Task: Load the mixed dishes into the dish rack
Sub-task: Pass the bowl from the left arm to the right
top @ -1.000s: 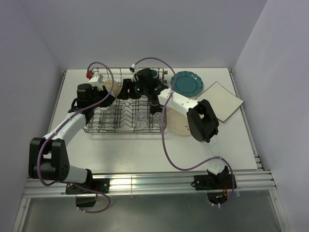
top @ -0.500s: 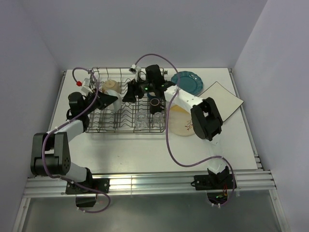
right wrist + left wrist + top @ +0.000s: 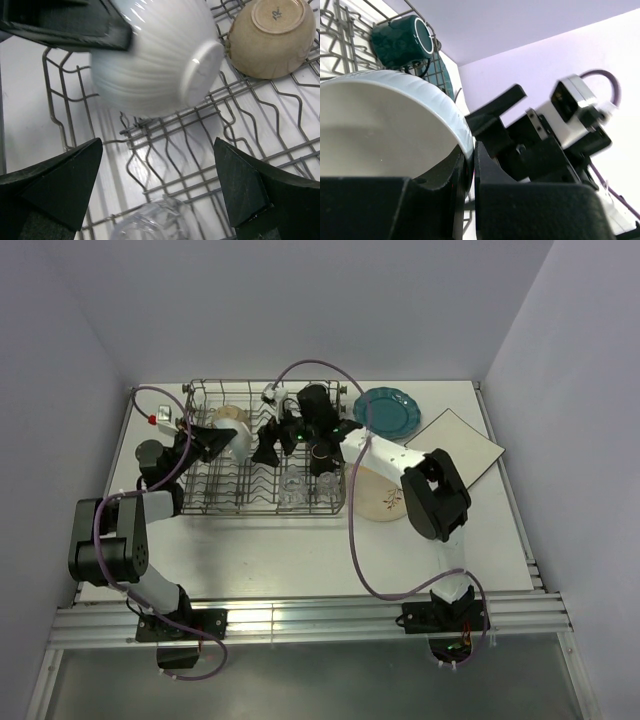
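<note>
The grey wire dish rack (image 3: 200, 502) stands at the back left of the table. My left gripper (image 3: 222, 438) (image 3: 470, 150) is shut on the rim of a white ribbed bowl (image 3: 238, 438) (image 3: 380, 125) (image 3: 155, 60), held on its side just above the rack's tines. Beside that bowl my right gripper (image 3: 272, 444) (image 3: 160, 192) hangs open, with nothing between its fingers (image 3: 50, 192); under it lies a clear glass (image 3: 150, 222). A beige bowl (image 3: 272, 35) (image 3: 228, 415) rests upside down in the rack. A teal mug (image 3: 402, 40) lies at the rack's far side.
In the rack are also a dark mug (image 3: 322, 453) and two small glasses (image 3: 293, 488). Right of it lie a teal scalloped plate (image 3: 388, 412), a white square plate (image 3: 460, 447) and a cream plate (image 3: 375, 495) partly under the right arm.
The right gripper's jaws have spread wide and it has shifted slightly toward the white bowl. The left arm has turned and risen a little while its gripper kept hold of the bowl.
</note>
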{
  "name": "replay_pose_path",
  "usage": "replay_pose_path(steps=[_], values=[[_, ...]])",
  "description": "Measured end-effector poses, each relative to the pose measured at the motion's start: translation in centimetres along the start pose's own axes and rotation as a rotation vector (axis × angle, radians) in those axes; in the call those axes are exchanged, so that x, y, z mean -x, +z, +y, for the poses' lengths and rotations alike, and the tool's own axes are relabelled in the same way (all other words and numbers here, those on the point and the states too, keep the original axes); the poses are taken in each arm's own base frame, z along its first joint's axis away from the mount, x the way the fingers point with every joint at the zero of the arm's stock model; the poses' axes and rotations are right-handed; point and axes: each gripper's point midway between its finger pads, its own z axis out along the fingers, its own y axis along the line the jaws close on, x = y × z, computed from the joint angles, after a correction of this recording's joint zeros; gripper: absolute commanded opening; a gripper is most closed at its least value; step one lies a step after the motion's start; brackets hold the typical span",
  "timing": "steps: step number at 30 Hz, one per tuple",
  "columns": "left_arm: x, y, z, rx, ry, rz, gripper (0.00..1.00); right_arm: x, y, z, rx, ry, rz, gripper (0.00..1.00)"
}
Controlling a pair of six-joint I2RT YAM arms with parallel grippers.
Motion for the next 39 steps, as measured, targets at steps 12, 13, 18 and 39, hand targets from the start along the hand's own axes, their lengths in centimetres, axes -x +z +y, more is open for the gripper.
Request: replay_pose_path(steps=[12, 13, 18, 39], values=[[0.2, 0.1, -0.8, -0.043, -0.063, -0.011, 0.05, 5.7, 2.2, 3.5, -0.228, -0.009, -0.088, 1.00], [0.2, 0.1, -0.8, -0.044, -0.069, -0.011, 0.05, 6.2, 2.2, 3.3, -0.250, -0.011, -0.098, 1.00], [0.3, 0.1, -0.9, -0.049, -0.095, -0.013, 0.05, 7.7, 1.9, 2.2, -0.347, -0.028, -0.117, 1.00], [0.2, -0.2, -1.1, -0.063, -0.139, -0.017, 0.06, 4.2, 3.5, 1.7, -0.330, -0.010, -0.001, 1.00]])
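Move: The white bowl is pinched by its rim in the left fingers, its middle about 4 cm ahead, 2 right and 2 below the left hand. From the right hand, the bowl's middle is some 7 cm left, 1 ahead and 2 higher. The brown bowl in the rack lies about 8 cm ahead, 8 left and 8 below the right hand; the nearest glass, some 9 cm back, 6 right and 10 below. The wide-open right hand goes left, rising 7 cm, then sinks 4 around the bowl the left still pinches. ##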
